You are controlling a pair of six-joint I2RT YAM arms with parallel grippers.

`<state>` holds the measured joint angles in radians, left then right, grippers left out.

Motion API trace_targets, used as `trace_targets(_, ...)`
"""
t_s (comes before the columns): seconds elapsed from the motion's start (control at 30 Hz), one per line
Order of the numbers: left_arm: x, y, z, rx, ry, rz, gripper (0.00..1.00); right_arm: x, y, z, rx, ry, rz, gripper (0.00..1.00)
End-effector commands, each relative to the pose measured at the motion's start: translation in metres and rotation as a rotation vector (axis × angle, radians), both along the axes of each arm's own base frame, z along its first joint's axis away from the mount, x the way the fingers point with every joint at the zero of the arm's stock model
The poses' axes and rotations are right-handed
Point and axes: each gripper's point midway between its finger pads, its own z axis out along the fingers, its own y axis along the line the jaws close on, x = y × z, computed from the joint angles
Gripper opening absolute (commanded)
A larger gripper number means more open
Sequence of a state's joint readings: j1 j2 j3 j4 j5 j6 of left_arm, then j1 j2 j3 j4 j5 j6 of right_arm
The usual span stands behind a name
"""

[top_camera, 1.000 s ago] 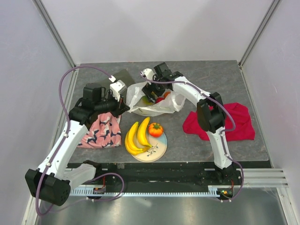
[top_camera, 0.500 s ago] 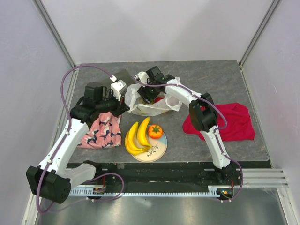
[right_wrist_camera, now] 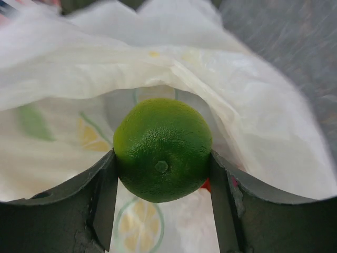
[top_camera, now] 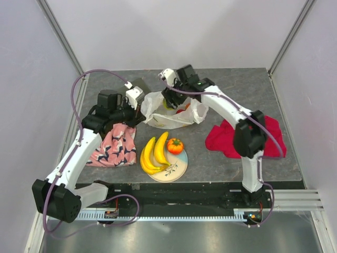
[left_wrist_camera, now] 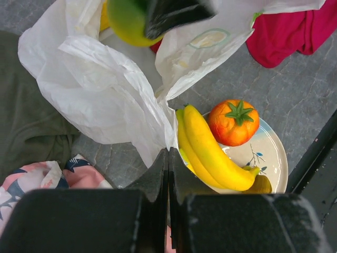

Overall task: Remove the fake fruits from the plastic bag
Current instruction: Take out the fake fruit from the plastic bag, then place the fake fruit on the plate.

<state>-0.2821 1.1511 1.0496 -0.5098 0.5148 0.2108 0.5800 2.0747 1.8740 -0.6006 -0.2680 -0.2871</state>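
Note:
The plastic bag (top_camera: 158,116) lies crumpled at mid-table with its mouth open. My right gripper (top_camera: 171,101) is at that mouth, shut on a round green fruit (right_wrist_camera: 162,150) that fills the gap between its fingers; the same green fruit (left_wrist_camera: 129,21) shows in the left wrist view. A red fruit (top_camera: 182,110) and a small yellow one (left_wrist_camera: 104,16) lie inside the bag. My left gripper (left_wrist_camera: 169,155) is shut, pinching the bag's near edge (left_wrist_camera: 158,132). Three bananas (top_camera: 152,153) and a ribbed orange fruit (top_camera: 175,146) rest on the cream plate (top_camera: 178,168).
A red cloth (top_camera: 266,137) lies right of the bag under the right arm. A pink patterned cloth (top_camera: 113,147) lies under the left arm, and a dark green cloth (left_wrist_camera: 31,126) sits behind it. The plate is close in front of the bag.
My right gripper's jaws have closed onto the green fruit at the bag's mouth, and that arm's elbow swung to the right. The left gripper kept its hold on the bag.

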Motion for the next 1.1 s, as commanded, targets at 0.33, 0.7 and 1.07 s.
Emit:
trace_targets(0.33, 0.037, 0.005, 0.041, 0.033, -0.174, 0.053, 0.01, -0.175, -0.033, 0.101, 0.126, -0.148, 0.527, 0.44)
trace_targets(0.7, 0.033, 0.005, 0.075, -0.013, -0.228, 0.069, 0.02, -0.287, -0.018, 0.007, -0.09, -0.145, 0.901, 0.45)
trace_targets(1.07, 0.017, 0.02, 0.072, 0.006, -0.258, 0.09, 0.02, -0.336, -0.002, -0.034, -0.155, -0.149, 1.097, 0.45)
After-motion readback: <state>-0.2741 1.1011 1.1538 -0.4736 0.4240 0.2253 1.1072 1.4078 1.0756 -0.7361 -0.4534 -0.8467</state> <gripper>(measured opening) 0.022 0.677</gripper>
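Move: My right hand already grips the green fruit just over the bag; the plate it goes to lies about 24 cm back, nearly in line, some 13 cm below. The tomato on its far rim is about 17 cm back and 3 cm right of me, the bananas 19 cm back and 6 cm left; the bag's middle is 9 cm below, 3 cm right. From my left hand, the plate is about 14 cm back, 10 cm right and 19 cm down. Keeping the green fruit pinched, I swing my right hand back about 33 cm, first rising some 15 cm away from the bag, then sinking past the tomato to low beside the plate's near rim, turning about 60 degrees counter-clockwise on the way. My left hand keeps its pinch on the bag's edge and draws it up about 6 cm, tipping its fingers upward slightly. ##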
